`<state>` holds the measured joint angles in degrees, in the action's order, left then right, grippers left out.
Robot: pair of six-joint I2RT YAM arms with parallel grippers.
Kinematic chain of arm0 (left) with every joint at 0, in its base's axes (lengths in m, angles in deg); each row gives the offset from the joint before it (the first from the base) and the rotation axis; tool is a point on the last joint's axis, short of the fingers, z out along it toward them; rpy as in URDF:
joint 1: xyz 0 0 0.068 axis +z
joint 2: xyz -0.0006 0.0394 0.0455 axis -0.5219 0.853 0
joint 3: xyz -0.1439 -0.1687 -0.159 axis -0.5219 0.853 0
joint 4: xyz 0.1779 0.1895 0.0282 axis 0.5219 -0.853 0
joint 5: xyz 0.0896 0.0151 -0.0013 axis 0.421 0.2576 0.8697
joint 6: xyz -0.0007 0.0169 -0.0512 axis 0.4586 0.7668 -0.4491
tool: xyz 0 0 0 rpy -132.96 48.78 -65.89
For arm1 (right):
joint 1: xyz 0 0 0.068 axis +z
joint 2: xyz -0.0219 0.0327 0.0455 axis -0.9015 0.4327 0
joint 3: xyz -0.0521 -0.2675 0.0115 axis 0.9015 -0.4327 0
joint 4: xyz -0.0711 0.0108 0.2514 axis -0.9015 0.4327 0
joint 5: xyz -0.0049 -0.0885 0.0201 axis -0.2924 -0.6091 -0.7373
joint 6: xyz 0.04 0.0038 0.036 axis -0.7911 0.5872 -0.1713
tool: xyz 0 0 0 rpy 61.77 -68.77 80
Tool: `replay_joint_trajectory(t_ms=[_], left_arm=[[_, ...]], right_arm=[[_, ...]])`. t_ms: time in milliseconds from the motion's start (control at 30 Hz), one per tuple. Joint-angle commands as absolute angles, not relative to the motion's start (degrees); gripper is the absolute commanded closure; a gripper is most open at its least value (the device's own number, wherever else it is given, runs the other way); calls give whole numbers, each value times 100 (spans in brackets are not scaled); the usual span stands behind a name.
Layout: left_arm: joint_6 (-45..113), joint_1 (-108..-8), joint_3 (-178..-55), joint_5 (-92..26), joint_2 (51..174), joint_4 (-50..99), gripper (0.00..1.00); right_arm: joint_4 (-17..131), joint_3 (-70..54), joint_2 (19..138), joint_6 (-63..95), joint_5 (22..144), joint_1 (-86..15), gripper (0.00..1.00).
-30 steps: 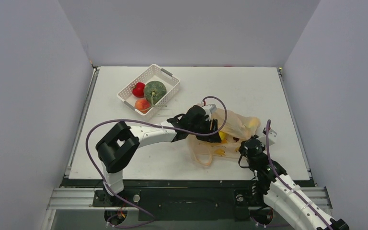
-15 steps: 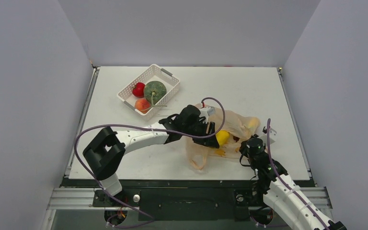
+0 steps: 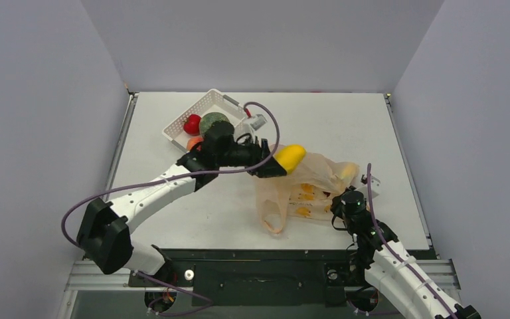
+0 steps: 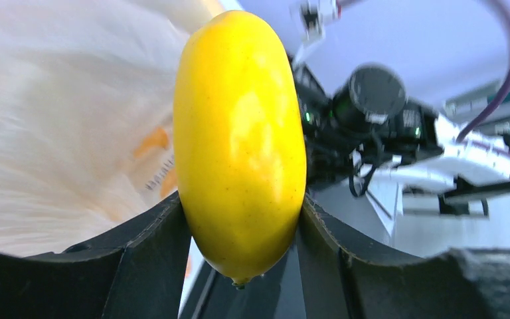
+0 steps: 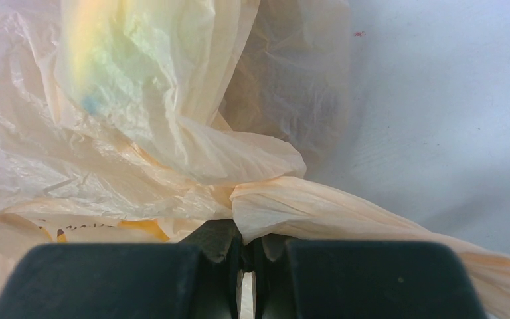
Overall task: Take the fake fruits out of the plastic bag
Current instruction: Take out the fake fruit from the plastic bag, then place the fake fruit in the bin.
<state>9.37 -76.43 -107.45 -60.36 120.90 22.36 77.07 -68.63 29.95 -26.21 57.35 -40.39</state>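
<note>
My left gripper (image 3: 273, 164) is shut on a yellow oval fruit (image 3: 290, 158), holding it in the air above the left end of the pale-orange plastic bag (image 3: 309, 186). In the left wrist view the yellow fruit (image 4: 239, 139) fills the gap between both black fingers (image 4: 149, 246). The right gripper (image 3: 342, 203) is shut on a bunched fold of the plastic bag (image 5: 285, 203) at its right side. A faint yellow shape shows through the bag's film (image 5: 99, 46). A red apple-like fruit (image 3: 192, 124) and a dark green melon (image 3: 213, 123) lie in the white basket (image 3: 228, 104).
The white latticed basket stands at the back left, partly hidden by my left arm, with an orange-pink peach (image 3: 193, 142) in it. Grey walls close in the table on three sides.
The left gripper has pulled the yellow fruit out of the bag, lifting it up and to the left. The bag has slackened and shifted. The right gripper keeps its hold.
</note>
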Motion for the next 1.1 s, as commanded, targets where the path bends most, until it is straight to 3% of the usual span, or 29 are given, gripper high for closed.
replay_joint_trajectory(t_ms=[0, 167, 233, 567, 733, 900, 1067], left_arm=[[853, -6757, -10767, -6102, 11458, 2580, 100], [739, -5585, -11249, -3675, 11463, 934, 100], [442, -5158, -11306, -3303, 11620, 979, 100], [-405, -4394, -12343, -2540, 13539, 1657, 100], [-538, -4368, -13396, -1859, 14531, 1549, 100], [-597, -4316, -14408, -1982, 15520, 1195, 100], [-644, -4310, -15036, -2145, 16006, 909, 68]], right_arm=[[7545, -6577, 3151, -2417, 5854, -4058, 100], [7510, -6604, 3112, -2384, 5892, -4031, 100], [7489, -6618, 3112, -2392, 5903, -4028, 100], [7493, -6606, 3110, -2358, 5924, -3995, 100], [7501, -6597, 3103, -2358, 5921, -3981, 100], [7552, -6602, 3016, -2370, 5927, -3961, 100], [7526, -6607, 3025, -2368, 5924, -3951, 100]])
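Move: The left hand, already holding the yellow fruit, has the free far end of the basket about 41 cm ahead, 24 cm to its left and 20 cm below. The watermelon lies some 31 cm ahead and 25 cm left, the red fruit about 33 cm ahead and 33 cm left, and the peach roughly 22 cm ahead and 31 cm left, all about 18 cm lower. From the right hand, that basket end lies around 40 cm ahead and 42 cm left, slightly lower. With its grip on the yellow fruit unchanged, the left hand swings away from the plastic bag, forward about 38 cm and left about 23 cm, rising some 3 cm at first while the wrist turns roughly 75 degrees counter-clockwise, so that fingers that pointed right come to point forward. The leftward travel dies out about halfway through and the hand goes on forward and down towards the basket's free far end, sinking about 12 cm from its highest point and slowing, while the right hand stays almost still with its shut fingers still pinching the bag. ##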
